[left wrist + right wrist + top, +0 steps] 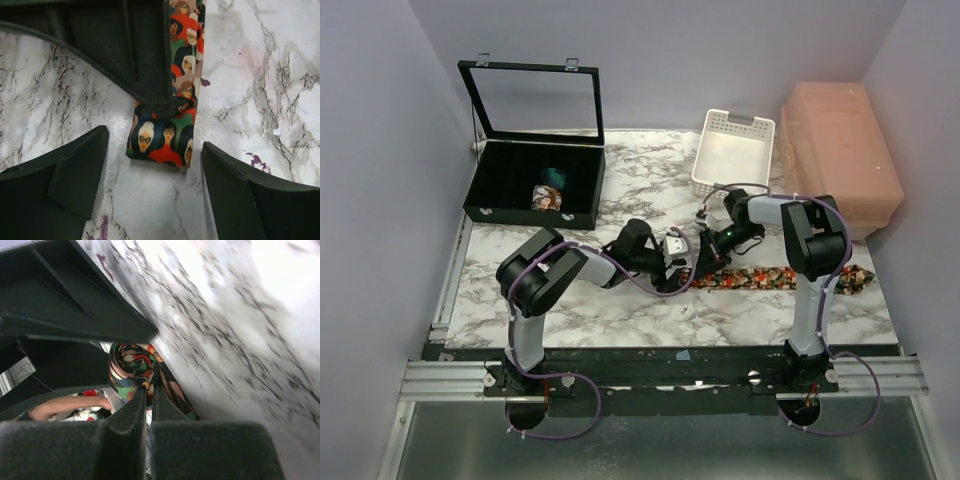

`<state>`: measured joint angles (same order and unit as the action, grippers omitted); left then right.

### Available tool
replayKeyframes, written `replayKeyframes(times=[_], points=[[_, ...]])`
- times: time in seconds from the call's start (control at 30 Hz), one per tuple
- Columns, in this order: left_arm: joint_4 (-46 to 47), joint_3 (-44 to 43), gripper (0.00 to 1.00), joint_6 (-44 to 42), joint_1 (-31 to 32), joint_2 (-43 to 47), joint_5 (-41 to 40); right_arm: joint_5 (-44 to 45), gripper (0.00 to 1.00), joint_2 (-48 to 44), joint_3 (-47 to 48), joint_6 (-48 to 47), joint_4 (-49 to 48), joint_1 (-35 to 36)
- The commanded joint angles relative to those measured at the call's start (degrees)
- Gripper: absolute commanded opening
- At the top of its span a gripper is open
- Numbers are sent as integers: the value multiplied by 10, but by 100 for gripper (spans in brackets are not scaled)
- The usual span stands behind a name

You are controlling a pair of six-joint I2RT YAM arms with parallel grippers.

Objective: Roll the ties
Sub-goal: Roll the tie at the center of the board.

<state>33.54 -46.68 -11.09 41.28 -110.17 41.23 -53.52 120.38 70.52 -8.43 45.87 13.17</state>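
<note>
A dark tie (pixel 770 277) printed with red, green and orange faces lies flat across the marble table, its wide end to the right. Its left end is curled into a small roll (pixel 162 142). My right gripper (pixel 148 389) is shut on that roll (pixel 130 365), pinching the fabric between its fingertips; in the left wrist view its dark fingers (pixel 150 75) come down onto the tie. My left gripper (pixel 154 150) is open, with its fingers (pixel 70 170) wide on either side of the roll's end and not touching it. Both grippers meet mid-table, left gripper (pixel 677 263) beside right gripper (pixel 706 243).
A black compartment case (pixel 500 185) with its lid up stands at the back left and holds a rolled printed tie (pixel 547 198) and a teal one (pixel 554 177). A white slotted basket (pixel 733 150) and a pink lidded box (pixel 840 155) stand at the back right.
</note>
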Motion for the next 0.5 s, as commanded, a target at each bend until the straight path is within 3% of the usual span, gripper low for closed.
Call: replayKeyframes(times=[0.0,0.1,0.2,0.3,0.4,0.47], points=[[14,10,71,9,3,-19,-4,91,1,42,10,-72,-90,27],[-31,5,45,-15,6,-21,-18,83,2,46,20,-80,-91,31],[-68,5,30,-42,10,-17,-41,82,5,29,23,-92,-82,31],[-94,1,25,-55,15,-12,-65,91,20,-37,4,-96,-80,26],[-111,-4,24,-67,19,-8,-78,116,47,-131,-29,-79,-107,15],[-119,-4,24,-75,20,-4,-81,137,54,-198,-48,-74,-123,5]])
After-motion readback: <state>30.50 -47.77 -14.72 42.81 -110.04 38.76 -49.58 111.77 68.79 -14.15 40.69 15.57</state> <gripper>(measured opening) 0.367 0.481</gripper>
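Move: The rolled end of the tie sits between the left hand's open fingers, about 1 cm to the right of that hand and 1 cm lower, straight across from it. From the right hand it is some 2 cm to the left, at its closed tips and about level in height. The flat stretch runs off to the right, its middle roughly 20 cm right of the left hand; the white basket lies about 28 cm ahead and 9 cm right of the left hand. The tie's rolled end is nudged about 1.5 cm leftward by the right hand's shut tips, deeper between the left fingers, which close from wide to about a third open and pinch it by its side edges while the left hand stays in place. The right hand then opens halfway and comes free, rising about 2 cm, easing forward and back to the right and rolling some 15 degrees. ##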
